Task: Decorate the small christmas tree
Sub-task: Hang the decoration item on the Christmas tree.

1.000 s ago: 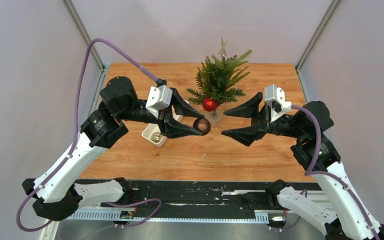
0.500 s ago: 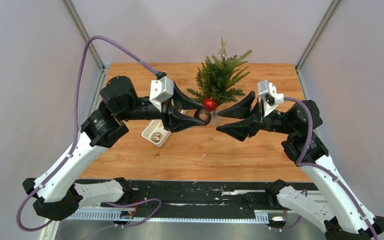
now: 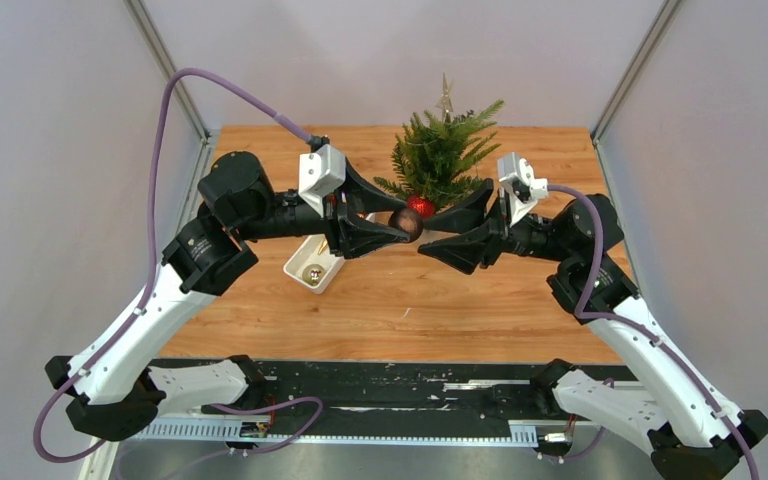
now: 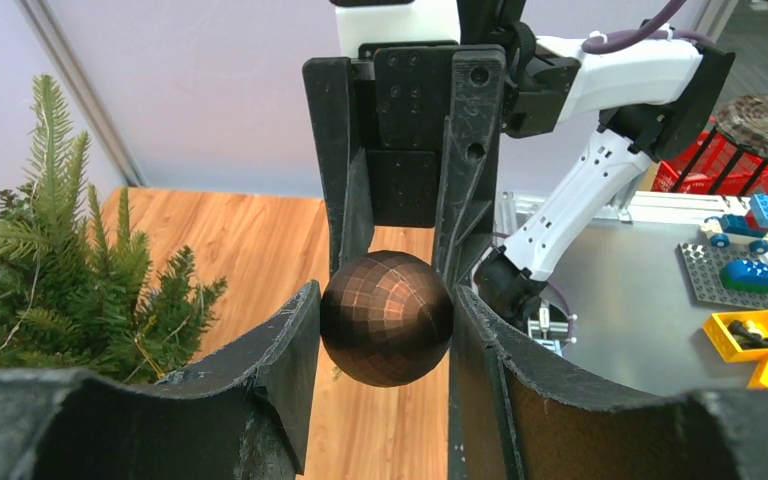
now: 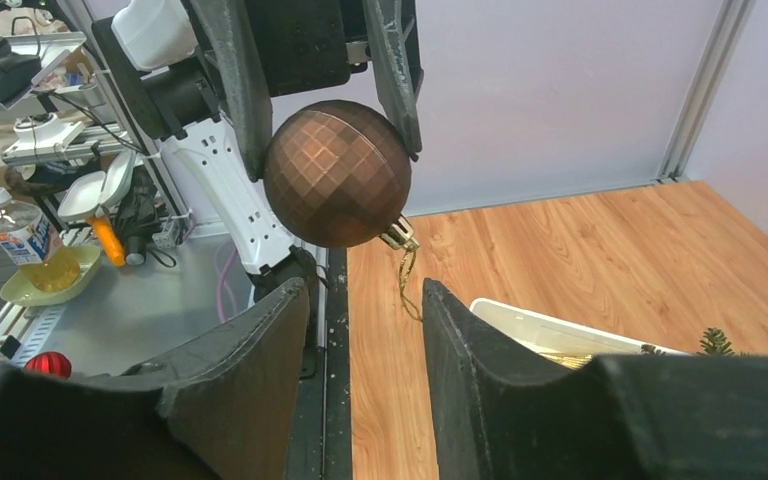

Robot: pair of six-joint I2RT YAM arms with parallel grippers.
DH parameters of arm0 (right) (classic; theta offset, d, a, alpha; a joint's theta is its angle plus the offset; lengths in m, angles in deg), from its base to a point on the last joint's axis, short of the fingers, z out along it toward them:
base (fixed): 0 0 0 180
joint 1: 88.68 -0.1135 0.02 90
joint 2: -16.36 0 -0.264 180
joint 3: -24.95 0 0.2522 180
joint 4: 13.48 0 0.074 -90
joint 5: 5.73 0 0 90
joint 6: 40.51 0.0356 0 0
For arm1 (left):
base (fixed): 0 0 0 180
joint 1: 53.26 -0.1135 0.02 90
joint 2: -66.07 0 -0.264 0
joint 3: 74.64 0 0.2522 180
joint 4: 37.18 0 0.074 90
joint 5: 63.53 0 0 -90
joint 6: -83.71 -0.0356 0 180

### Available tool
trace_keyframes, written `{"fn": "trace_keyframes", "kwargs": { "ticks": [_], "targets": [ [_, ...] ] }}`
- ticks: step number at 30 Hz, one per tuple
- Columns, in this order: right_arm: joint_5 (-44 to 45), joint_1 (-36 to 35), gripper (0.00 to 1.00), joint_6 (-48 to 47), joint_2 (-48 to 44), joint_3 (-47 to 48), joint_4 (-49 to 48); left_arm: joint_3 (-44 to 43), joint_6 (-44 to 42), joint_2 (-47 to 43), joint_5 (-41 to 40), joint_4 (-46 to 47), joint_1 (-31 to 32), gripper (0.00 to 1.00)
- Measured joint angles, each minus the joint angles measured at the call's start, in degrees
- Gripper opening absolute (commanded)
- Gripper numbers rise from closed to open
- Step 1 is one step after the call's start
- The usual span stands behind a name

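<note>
The small christmas tree (image 3: 445,150) stands at the back middle of the table, with a star on top and a red ball (image 3: 421,206) on a low branch. My left gripper (image 3: 401,223) is shut on a bronze faceted ball (image 3: 408,222) just in front of the tree; the ball (image 4: 387,318) sits squeezed between both fingers. A gold cap and string loop (image 5: 405,275) hang from the ball (image 5: 337,172). My right gripper (image 3: 426,238) faces it from the right, open. The loop dangles just beyond its (image 5: 365,310) fingertips, close to the right-hand one, with nothing between the jaws.
A white tray (image 3: 300,268) with a small gold ornament (image 3: 312,272) lies under the left arm, and its rim (image 5: 530,322) shows behind the right finger. Tree branches (image 4: 70,270) reach close to the left of the held ball. Grey walls enclose the table.
The right gripper has moved left, right up to the bronze ball, and its jaws have narrowed. The left gripper has carried the ball up and back, toward the tree.
</note>
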Motion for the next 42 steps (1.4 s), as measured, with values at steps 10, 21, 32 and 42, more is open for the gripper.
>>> {"fn": "trace_keyframes", "kwargs": {
  "ticks": [10, 21, 32, 42],
  "targets": [
    [0.83, -0.39, 0.35, 0.20, 1.18, -0.52, -2.56, 0.00, 0.22, 0.15, -0.04, 0.46, 0.00, 0.00],
    [1.79, -0.48, 0.05, 0.72, 1.84, -0.52, -3.74, 0.00, 0.66, 0.22, 0.15, 0.66, 0.00, 0.00],
    [6.71, -0.46, 0.00, -0.31, 0.48, -0.79, -1.95, 0.00, 1.09, 0.22, 0.11, 0.92, 0.00, 0.00],
    [9.46, -0.46, 0.00, -2.51, -0.52, -0.63, 1.18, 0.00, 1.51, 0.24, -0.04, 1.64, 0.00, 0.00]
  ]
}}
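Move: The gold loop of the brown ball hangs about 2 cm ahead of the right hand and 1 cm to its left, level with its open fingertips. The ball is 4 cm left of that hand and 4 cm above it, neither ahead nor back; the christmas tree stands some 26 cm ahead and 3 cm right, well below. From the left hand, which grips the ball, the loop is roughly 2 cm ahead, 3 cm right and 4 cm down. The right hand eases forward about 1 cm with a little drift left to bring the hanging gold loop between its half-open fingers, then shuts them fully, so that the tips pinch the cord just below and ahead of the ball's cap. Once shut, it goes on forward another 1.5 cm and slightly right, away from the ball, turning some 10 degrees clockwise, while the left hand stays put and keeps its grip on the brown ball. ##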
